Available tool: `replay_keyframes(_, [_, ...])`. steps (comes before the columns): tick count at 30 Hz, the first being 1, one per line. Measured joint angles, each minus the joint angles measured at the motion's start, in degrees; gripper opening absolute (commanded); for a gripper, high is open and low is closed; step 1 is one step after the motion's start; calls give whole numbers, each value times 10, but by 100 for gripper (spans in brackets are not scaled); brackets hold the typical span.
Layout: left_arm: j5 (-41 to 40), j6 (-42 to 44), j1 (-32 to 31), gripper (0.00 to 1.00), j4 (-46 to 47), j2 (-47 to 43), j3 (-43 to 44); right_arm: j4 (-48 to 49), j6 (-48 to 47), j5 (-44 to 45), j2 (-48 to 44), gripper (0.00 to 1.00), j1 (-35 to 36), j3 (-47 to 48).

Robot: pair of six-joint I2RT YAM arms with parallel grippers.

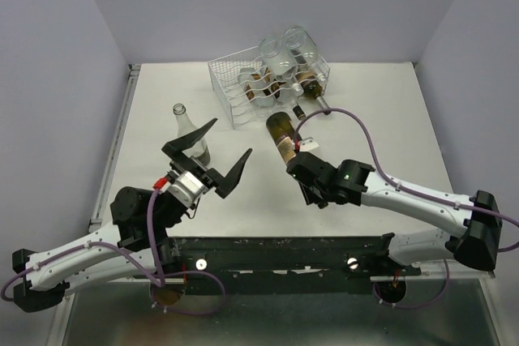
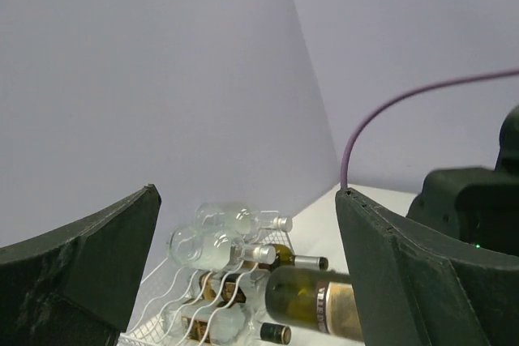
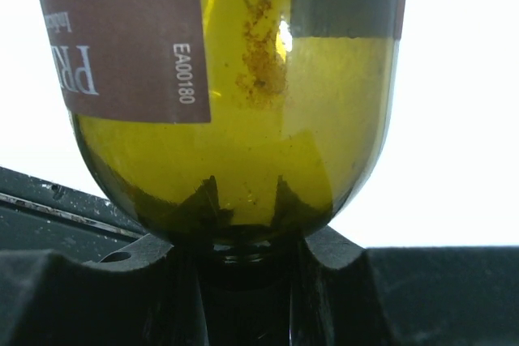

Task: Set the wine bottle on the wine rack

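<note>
The wine bottle (image 1: 282,134) is olive green with a brown label and lies level in the air, its base toward the wine rack (image 1: 225,70). My right gripper (image 1: 298,166) is shut on its neck; the right wrist view shows the bottle's shoulder (image 3: 243,79) filling the frame above the gripper (image 3: 247,242). The rack is a white wire basket at the table's far middle, holding several clear and dark bottles (image 1: 280,61). My left gripper (image 1: 229,138) is open and empty, left of the held bottle. Its view shows the bottle (image 2: 312,301) and the rack (image 2: 180,301).
An empty clear glass bottle (image 1: 188,129) stands upright just behind my left gripper. A dark bottle's neck (image 1: 312,104) sticks out of the rack's front right, close to the held bottle's base. A purple cable (image 1: 357,123) loops above the right arm.
</note>
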Motion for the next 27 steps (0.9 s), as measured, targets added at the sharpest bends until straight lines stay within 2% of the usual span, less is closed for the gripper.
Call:
replay_keyframes(3, [-25, -39, 0, 99, -8, -27, 3, 33, -19, -17, 39, 0, -3, 2])
replay_keyframes(11, [-138, -110, 0, 99, -101, -18, 49, 115, -64, -89, 191, 1, -22, 64])
replay_keyframes(17, [-205, -150, 0, 99, -158, -22, 68, 150, -82, -139, 251, 0, -72, 90])
replay_keyframes(21, [-225, -182, 0, 99, -198, -39, 73, 154, -93, -149, 287, 0, -98, 112])
replay_keyframes(27, [-238, -203, 0, 99, -212, -64, 73, 158, -103, -164, 339, 0, -100, 166])
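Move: The right hand holds the wine bottle by its neck; the rack's empty left slot lies about 37 cm ahead, 25 cm left and 6 cm lower. The small clear bottle in the next slot is 8 cm right of it and level in depth; the standing clear bottle is 18 cm ahead and 38 cm left of the hand. From the raised left hand the slot is 38 cm ahead, 4 cm left, 36 cm below. Right hand carries the bottle about 10 cm left, forward and down towards the rack; left hand drifts left. ##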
